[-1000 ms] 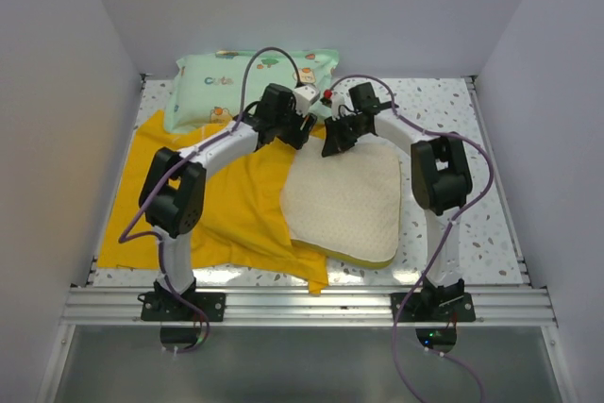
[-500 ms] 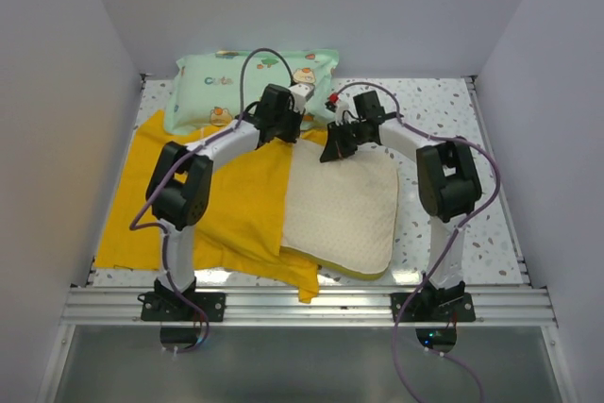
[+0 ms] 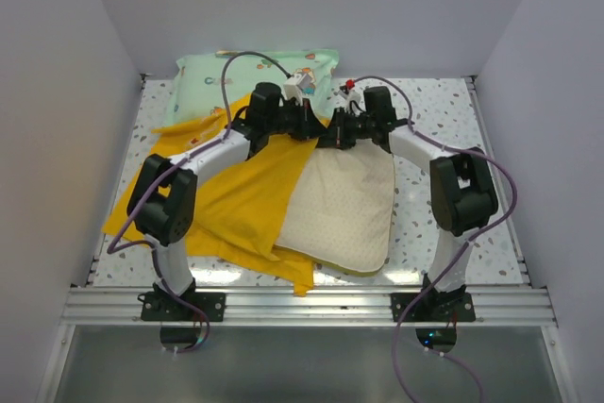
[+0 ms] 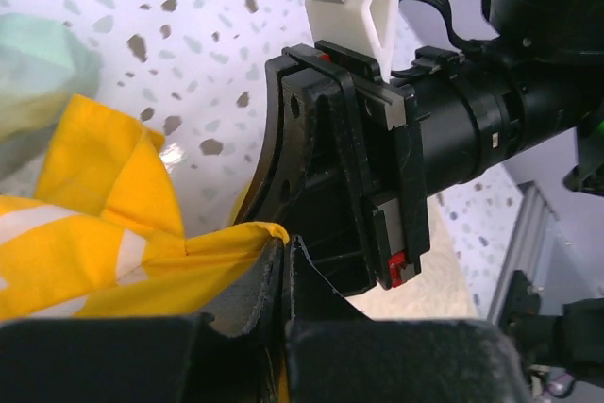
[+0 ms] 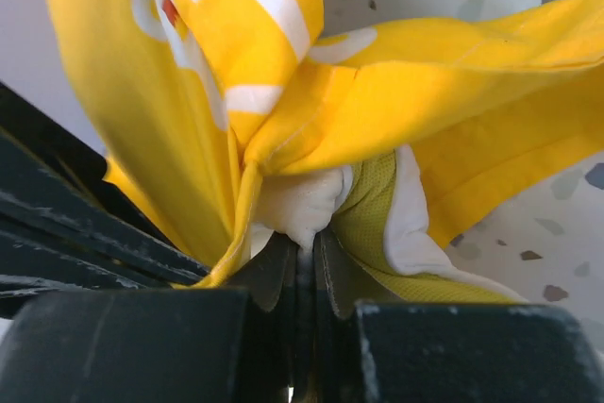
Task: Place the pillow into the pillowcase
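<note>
The cream-white pillow [image 3: 344, 205] lies right of centre on the table, its far end raised. The bright yellow pillowcase [image 3: 231, 200] is spread to its left, bunched and drawn up toward the middle. Both grippers meet at the pillow's far end. My left gripper [image 3: 310, 125] [image 4: 286, 243] is shut, with the pillowcase [image 4: 94, 252] hem caught at its tips. My right gripper [image 3: 332, 133] [image 5: 307, 243] is shut on a white corner of the pillow [image 5: 302, 200]. Pillowcase [image 5: 189, 110] fabric drapes over that corner.
A mint-green cartoon-print pillow [image 3: 226, 77] lies against the back wall, just behind the left arm. White walls close in the speckled table [image 3: 444, 110] on three sides. An aluminium rail [image 3: 302, 304] runs along the near edge.
My left gripper has shut on the pillowcase hem. Both grippers rose and came together, lifting the pillow's far end and bunching the pillowcase toward the middle.
</note>
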`<state>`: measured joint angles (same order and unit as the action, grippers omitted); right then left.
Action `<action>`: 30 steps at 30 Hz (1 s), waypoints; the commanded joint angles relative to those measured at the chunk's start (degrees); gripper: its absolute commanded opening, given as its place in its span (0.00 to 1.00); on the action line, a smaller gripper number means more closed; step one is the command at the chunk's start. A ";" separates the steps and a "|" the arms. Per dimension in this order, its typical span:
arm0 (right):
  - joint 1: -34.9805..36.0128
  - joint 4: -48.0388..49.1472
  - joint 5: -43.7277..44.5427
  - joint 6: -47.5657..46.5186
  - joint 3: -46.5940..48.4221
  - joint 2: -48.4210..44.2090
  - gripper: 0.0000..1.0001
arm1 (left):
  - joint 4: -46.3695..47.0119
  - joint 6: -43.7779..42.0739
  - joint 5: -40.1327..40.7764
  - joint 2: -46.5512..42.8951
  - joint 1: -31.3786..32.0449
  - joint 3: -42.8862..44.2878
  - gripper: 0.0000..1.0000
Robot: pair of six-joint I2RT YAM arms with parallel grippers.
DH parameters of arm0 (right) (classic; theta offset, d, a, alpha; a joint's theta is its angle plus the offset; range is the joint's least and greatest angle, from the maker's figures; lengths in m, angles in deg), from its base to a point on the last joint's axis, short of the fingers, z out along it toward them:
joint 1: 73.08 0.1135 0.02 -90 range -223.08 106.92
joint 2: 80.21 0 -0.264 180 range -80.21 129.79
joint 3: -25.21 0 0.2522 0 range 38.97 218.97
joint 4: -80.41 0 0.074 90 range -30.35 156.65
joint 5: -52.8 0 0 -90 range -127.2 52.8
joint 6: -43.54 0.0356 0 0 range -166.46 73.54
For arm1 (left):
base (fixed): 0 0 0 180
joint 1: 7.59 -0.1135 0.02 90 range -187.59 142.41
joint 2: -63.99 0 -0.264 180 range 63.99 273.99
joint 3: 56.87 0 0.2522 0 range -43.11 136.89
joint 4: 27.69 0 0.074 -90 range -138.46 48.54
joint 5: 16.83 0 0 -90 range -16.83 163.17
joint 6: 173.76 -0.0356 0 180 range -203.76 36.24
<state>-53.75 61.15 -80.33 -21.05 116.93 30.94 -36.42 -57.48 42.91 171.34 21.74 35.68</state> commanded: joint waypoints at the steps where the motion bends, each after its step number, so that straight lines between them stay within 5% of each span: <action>1: 1.06 19.27 -6.95 11.67 -2.00 -8.40 0.00 | 13.76 11.93 -12.62 -4.52 2.67 -1.61 0.00; 20: 3.17 51.11 -13.38 34.70 -12.47 -12.01 0.00 | 20.19 21.88 -7.62 3.83 2.06 -0.82 0.00; 26: 0.54 19.15 -3.84 5.74 -9.49 -10.78 0.00 | 10.98 15.66 -1.21 6.38 -1.45 0.05 0.01; 30: -1.05 7.02 2.96 -5.09 -7.82 -7.10 0.00 | -1.22 0.84 3.52 2.54 -3.48 2.08 0.53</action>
<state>-55.47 76.10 -76.77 -12.79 104.58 24.82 -26.54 -43.18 34.97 175.25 20.80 35.52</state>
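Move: My left hand has the upper rim of the yellow pillowcase pinched, and my right hand grips the white pillow's corner. From my left hand, the pillow's middle is about 15 cm back, 5 cm right and 13 cm down; the case's middle lies some 10 cm back and 18 cm left, 15 cm below. From my right hand, the pillow's middle is roughly 14 cm back, 3 cm right and 8 cm down, and the case's middle 8 cm back and 21 cm left. Together I hoist the pinched case rim and the pillow corner about 5 cm, both sets of fingertips tipping up some 15–20 degrees. I hold them raised, then drop both hands almost to where they began. My left fingers start opening on the rim at the bottom of the drop, while my right keeps its grip on the pillow corner. ##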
